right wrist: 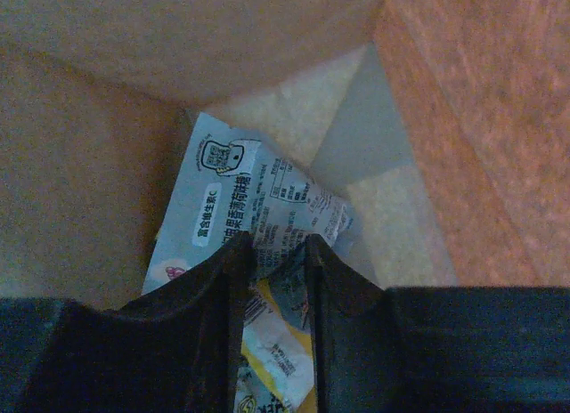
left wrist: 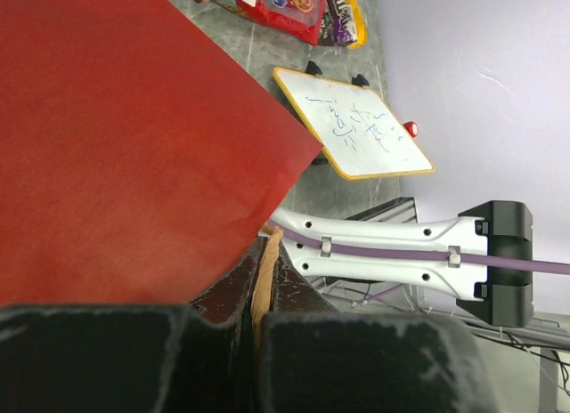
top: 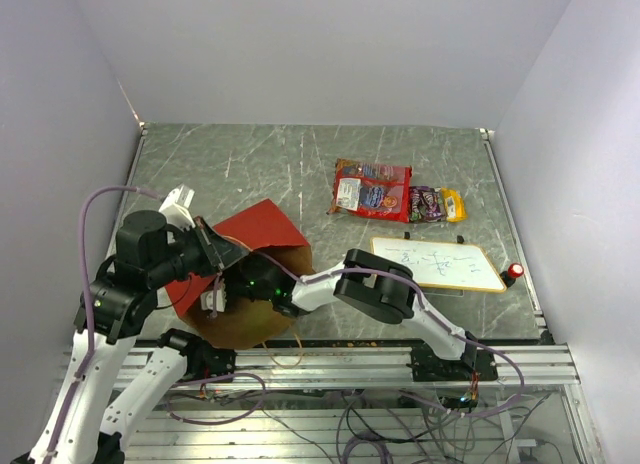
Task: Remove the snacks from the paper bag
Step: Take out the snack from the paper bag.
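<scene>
The paper bag [top: 262,229], red outside and brown inside, lies on the table with its mouth toward the arms. My left gripper [left wrist: 267,244] is shut on its twisted handle [left wrist: 264,279] beside the red wall [left wrist: 116,137]. My right gripper [top: 240,282] reaches into the bag mouth. Inside, against the brown wall [right wrist: 89,164], its jaws [right wrist: 276,244] pinch a pale blue-white packet [right wrist: 240,190] with a yellow patch. Out on the table lie other snacks: a large red bag [top: 372,189], a dark purple packet [top: 425,202] and a yellow one [top: 453,204].
A wood-framed white board [top: 437,264] lies right of the paper bag, with a red knob [top: 514,272] at its right end. Walls close in the table on the left, far and right sides. The right arm's white link [left wrist: 392,253] crosses near the bag mouth.
</scene>
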Action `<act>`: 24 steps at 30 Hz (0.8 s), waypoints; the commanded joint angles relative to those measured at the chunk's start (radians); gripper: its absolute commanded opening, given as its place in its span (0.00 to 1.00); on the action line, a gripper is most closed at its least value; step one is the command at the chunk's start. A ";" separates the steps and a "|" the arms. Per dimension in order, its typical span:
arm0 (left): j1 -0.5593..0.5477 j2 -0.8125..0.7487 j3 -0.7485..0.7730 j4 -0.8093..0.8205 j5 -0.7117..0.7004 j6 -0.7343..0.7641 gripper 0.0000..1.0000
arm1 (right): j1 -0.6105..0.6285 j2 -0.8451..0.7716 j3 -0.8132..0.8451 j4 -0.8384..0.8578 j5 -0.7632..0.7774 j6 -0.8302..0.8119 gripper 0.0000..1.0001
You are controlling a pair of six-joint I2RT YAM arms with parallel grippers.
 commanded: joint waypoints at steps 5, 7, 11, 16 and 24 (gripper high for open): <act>-0.003 -0.092 -0.051 -0.057 -0.097 -0.041 0.07 | -0.042 -0.096 -0.152 0.133 0.145 0.145 0.13; -0.003 -0.097 -0.062 -0.056 -0.103 -0.045 0.07 | -0.044 -0.129 -0.199 0.146 0.150 0.152 0.10; -0.003 -0.092 -0.069 -0.027 -0.104 -0.050 0.07 | -0.045 -0.205 -0.282 0.164 0.150 0.185 0.04; -0.003 -0.057 -0.066 0.009 -0.085 -0.043 0.07 | -0.042 -0.315 -0.347 0.146 0.172 0.257 0.00; -0.003 0.008 -0.072 0.155 -0.055 -0.083 0.07 | -0.036 -0.504 -0.463 0.053 0.132 0.390 0.00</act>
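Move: The blue-white snack packet lies deep in the paper bag right at the right fingertips, its middle about 2 cm farther left and 1 cm lower, level fore and aft. The bag's mouth is some 16 cm to the right of that hand, 3 cm back and 9 cm up; the bag handle is roughly 15 cm right, 3 cm back and 21 cm up. From the left hand, the packet is about 17 cm left, 3 cm forward and 22 cm down. Shut the half-open right fingers to pinch the packet while drawing the hand right, edging about 2 cm forward at first, then lift it steeply towards the bag's mouth: some 10 cm right and 8 cm up overall. Let the fingers swing clockwise by 10 to 15 degrees. Keep the left gripper closed on the bag handle, easing down about 2 cm. ##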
